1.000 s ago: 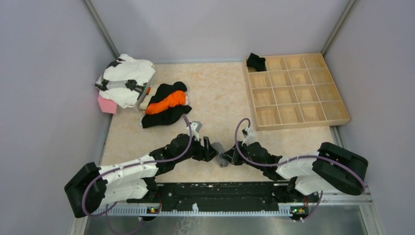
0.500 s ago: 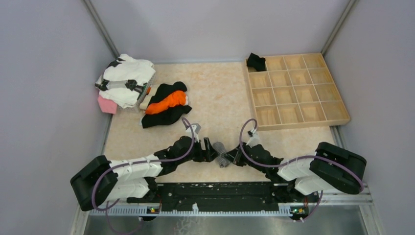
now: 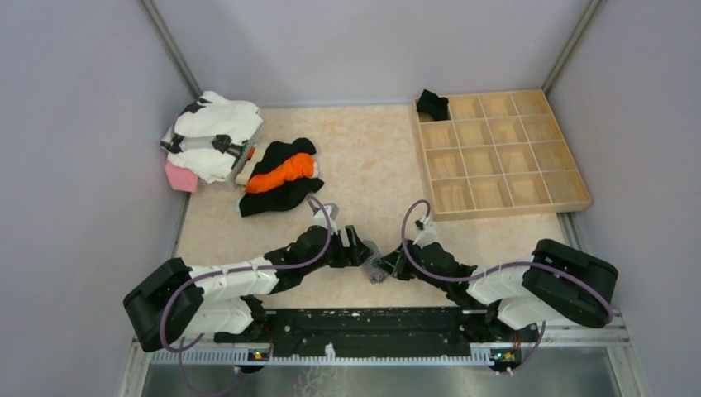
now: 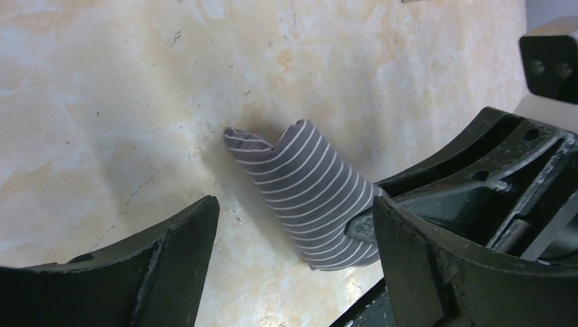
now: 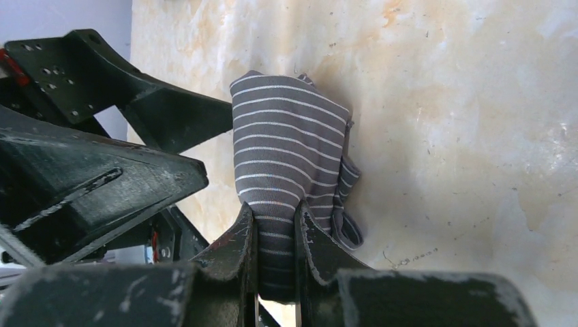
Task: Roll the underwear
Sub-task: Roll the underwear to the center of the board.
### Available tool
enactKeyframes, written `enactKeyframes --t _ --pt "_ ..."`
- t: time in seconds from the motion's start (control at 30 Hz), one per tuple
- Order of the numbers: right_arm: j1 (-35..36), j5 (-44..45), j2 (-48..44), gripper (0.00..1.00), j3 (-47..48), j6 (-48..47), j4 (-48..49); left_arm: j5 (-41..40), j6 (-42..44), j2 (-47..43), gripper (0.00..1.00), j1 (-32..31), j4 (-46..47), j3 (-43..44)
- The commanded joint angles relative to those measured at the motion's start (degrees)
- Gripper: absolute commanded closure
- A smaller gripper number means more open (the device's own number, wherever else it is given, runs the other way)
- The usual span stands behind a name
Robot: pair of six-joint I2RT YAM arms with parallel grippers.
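The grey striped underwear [image 4: 307, 180] lies rolled into a short tube on the table, also visible as the underwear [image 3: 377, 265] between the two arms. My right gripper [image 5: 276, 231] is shut on one end of the underwear [image 5: 286, 136], cloth pinched between both fingers. My left gripper [image 4: 293, 238] stands open, its fingers [image 4: 170, 259] straddling the roll's free end without touching it; the same gripper [image 3: 357, 246] sits just left of the roll. A black underwear [image 3: 431, 103] rests in the far-left compartment of the wooden tray [image 3: 512, 209].
A black and orange garment [image 3: 281, 175] lies at mid-left. Behind it is a white and black clothes pile [image 3: 213, 132] with a pink item [image 3: 180, 176] beside it. Grey walls close in on both sides and the back.
My left gripper has opened wider and slid right, so its fingers now stand around the striped roll. The right gripper has kept its grip and barely moved.
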Motion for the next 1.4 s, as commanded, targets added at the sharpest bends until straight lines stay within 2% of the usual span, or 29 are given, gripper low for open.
enactKeyframes --t 0.0,0.17,0.53,0.67,0.8,0.93,1.07,1.37 --pt "-0.2 -1.4 2.1 1.00 0.4 -2.4 -7.1 -0.9 -0.5 1.2 0.12 -0.1 3.4 3.3" --pt "-0.2 -2.1 2.8 1.00 0.8 -2.8 -7.0 0.4 0.6 2.5 0.22 -0.1 3.9 4.4" --pt "-0.2 -2.2 3.0 1.00 1.2 -3.1 -7.2 0.8 -0.5 8.6 0.26 -0.1 1.6 5.7" --pt "-0.2 -2.5 2.8 0.98 1.5 -3.4 -7.6 0.4 -0.3 10.0 0.31 -0.1 0.8 5.8" --pt "-0.2 -2.5 2.6 0.94 1.9 -3.9 -8.3 0.3 -0.5 11.0 0.40 -0.2 0.2 5.5" --pt "-0.2 -2.3 1.8 0.88 2.2 -4.3 -9.2 0.4 -0.7 11.0 0.48 -0.2 0.2 5.0" --pt "-0.2 -2.7 -0.4 0.77 3.2 -5.6 -11.4 0.3 -0.6 11.1 0.51 -0.2 -0.1 4.3" --pt "-0.2 1.1 -15.8 0.52 7.8 -10.0 -30.6 0.3 -0.3 12.0 0.52 -0.3 -0.2 3.6"
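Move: The left hand is open just short of the striped underwear roll, whose middle lies about 3 cm to its right, 2 cm back and 2 cm below. From that hand, the clothes pile is some 19 cm ahead and 20 cm left, and the compartment box about 25 cm ahead and 35 cm right, both a few centimetres lower. The right hand already pinches the roll's near part; its middle is roughly 3 cm left, 1 cm ahead and level. The left hand goes about 2 cm to the right over the roll, rising 1 cm at first and then sinking some 2.5 cm, and closes its wide-open fingers to about half around the roll's forward part, pinching it from both sides. The right hand keeps its pinch almost still until the left has closed, then opens its fingers to nearly half and starts to back off, rising about 1 cm and edging right as its wrist rolls slightly. ##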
